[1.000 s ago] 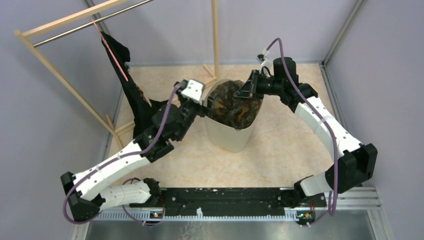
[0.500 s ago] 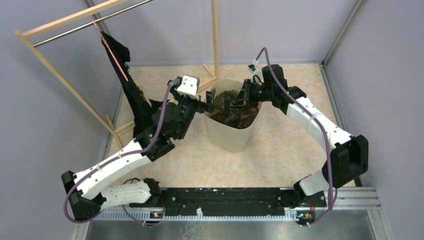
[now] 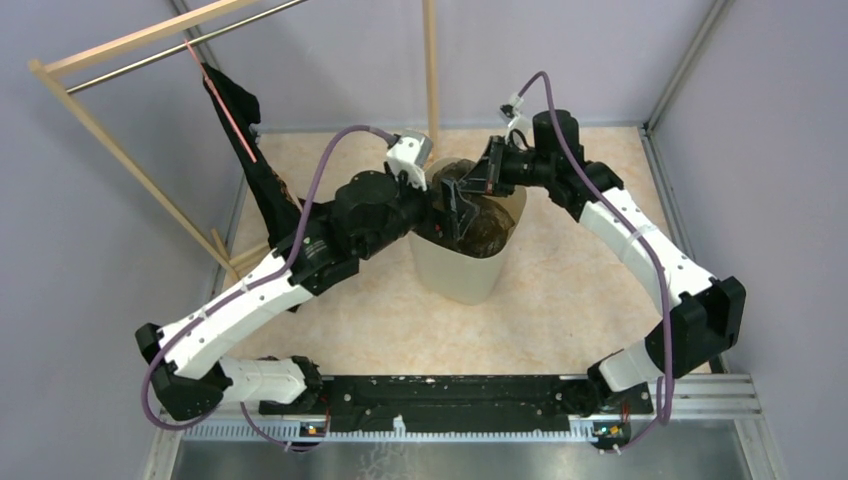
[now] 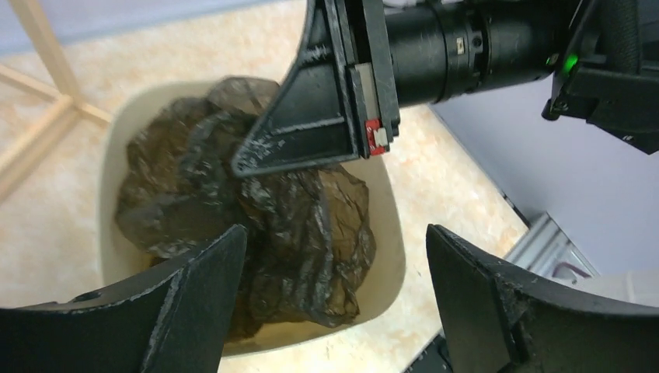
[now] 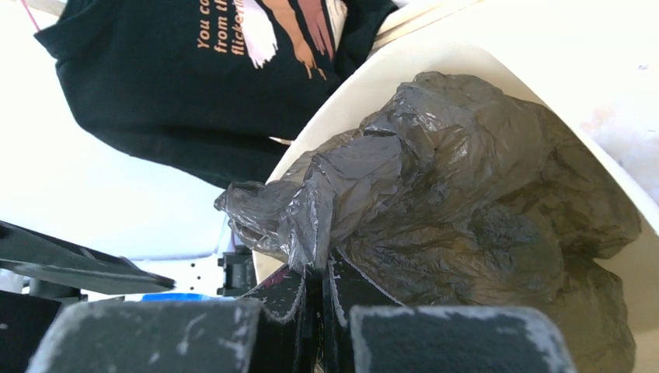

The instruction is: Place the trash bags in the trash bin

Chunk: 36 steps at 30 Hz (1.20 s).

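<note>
The cream trash bin [image 3: 462,272] stands mid-table with a crumpled dark trash bag [image 3: 486,228] inside it. The bag fills most of the bin in the left wrist view [image 4: 256,225] and right wrist view [image 5: 466,202]. My right gripper [image 3: 474,188] is at the bin's far rim, shut on a pinched fold of the bag [image 5: 311,225]. My left gripper [image 3: 456,212] hangs over the bin's mouth, jaws wide apart and empty, with the bag below them [image 4: 336,311]. The right gripper's fingers [image 4: 311,116] show just above the bag.
A wooden clothes rack [image 3: 120,60] stands at the back left with a black printed shirt [image 3: 262,170] hanging from it, also seen past the bin's rim [image 5: 194,78]. A wooden post [image 3: 431,70] rises behind the bin. Grey walls enclose the table.
My left arm swung right from beside the bin's left rim to over its mouth. My right gripper dipped toward the bag, then drew back slightly at the far rim. The bag sank lower.
</note>
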Each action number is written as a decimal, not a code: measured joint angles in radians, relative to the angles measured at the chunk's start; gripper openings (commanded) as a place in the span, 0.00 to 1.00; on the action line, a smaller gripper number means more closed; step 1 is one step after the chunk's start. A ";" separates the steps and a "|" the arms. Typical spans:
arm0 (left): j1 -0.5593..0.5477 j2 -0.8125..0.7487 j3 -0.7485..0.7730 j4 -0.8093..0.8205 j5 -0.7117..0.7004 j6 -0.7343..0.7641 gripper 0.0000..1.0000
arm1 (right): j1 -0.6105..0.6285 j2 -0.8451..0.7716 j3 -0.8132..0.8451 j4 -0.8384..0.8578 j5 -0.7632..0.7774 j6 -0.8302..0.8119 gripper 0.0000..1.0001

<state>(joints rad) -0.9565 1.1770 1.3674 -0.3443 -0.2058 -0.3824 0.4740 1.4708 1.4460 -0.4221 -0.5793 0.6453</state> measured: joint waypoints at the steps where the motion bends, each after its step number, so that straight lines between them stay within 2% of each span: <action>1: 0.000 0.020 0.016 -0.027 0.017 -0.020 0.87 | 0.000 -0.001 -0.010 0.013 -0.008 0.008 0.00; 5: -0.021 0.093 0.050 -0.138 0.010 -0.084 0.74 | 0.000 -0.001 -0.039 0.044 -0.027 0.033 0.01; 11: -0.093 0.164 0.092 -0.254 -0.103 -0.130 0.69 | 0.000 -0.002 -0.074 0.097 -0.059 0.057 0.01; 15: -0.119 0.225 0.150 -0.316 -0.167 -0.157 0.56 | 0.000 -0.002 -0.079 0.123 -0.079 0.070 0.02; 22: -0.119 0.313 0.269 -0.416 -0.294 -0.200 0.51 | 0.000 -0.022 -0.079 0.156 -0.101 0.082 0.03; 26: -0.119 0.333 0.289 -0.447 -0.335 -0.215 0.31 | -0.001 -0.027 -0.079 0.171 -0.113 0.092 0.04; 29: -0.119 0.343 0.294 -0.462 -0.361 -0.222 0.05 | -0.001 -0.029 -0.079 0.177 -0.125 0.098 0.07; 30: -0.119 0.343 0.294 -0.469 -0.368 -0.223 0.00 | -0.001 -0.029 -0.080 0.177 -0.128 0.099 0.09; 31: -0.119 0.343 0.294 -0.473 -0.376 -0.224 0.00 | -0.002 -0.029 -0.080 0.177 -0.130 0.098 0.13; 32: -0.119 0.342 0.294 -0.475 -0.386 -0.223 0.00 | -0.005 -0.029 -0.080 0.176 -0.132 0.097 0.21; 34: -0.118 0.335 0.288 -0.470 -0.392 -0.225 0.00 | -0.012 -0.029 -0.079 0.174 -0.140 0.087 0.42; 36: -0.117 0.309 0.256 -0.449 -0.392 -0.227 0.00 | -0.028 -0.029 -0.079 0.174 -0.171 0.076 0.57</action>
<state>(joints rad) -1.0737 1.4864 1.6234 -0.7933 -0.5976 -0.6098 0.4461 1.4418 1.3666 -0.2481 -0.7506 0.7212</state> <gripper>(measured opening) 0.007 0.387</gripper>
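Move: The trash bag's upper folds lie some 10 cm below my open left hand, about 3 cm ahead and 1 cm to its right. The bin's middle is roughly 5 cm ahead of this hand, 1 cm right and 25 cm below. My right hand still pinches the bag, and the folds beside its grip lie about 4 cm back from it, level sideways and 3 cm lower; the bin's middle is about 2 cm back, 1 cm right and 18 cm down. I drop my left hand about 8 cm into the bag's upper folds, then ease it some 3 cm forward, tipping the fingers down and turning them counter-clockwise about 20 degrees while they close on the plastic beside my right grip. My right hand dips a little, then drifts up and back, ending about 2 cm from its start, and only at the end begins to open. ##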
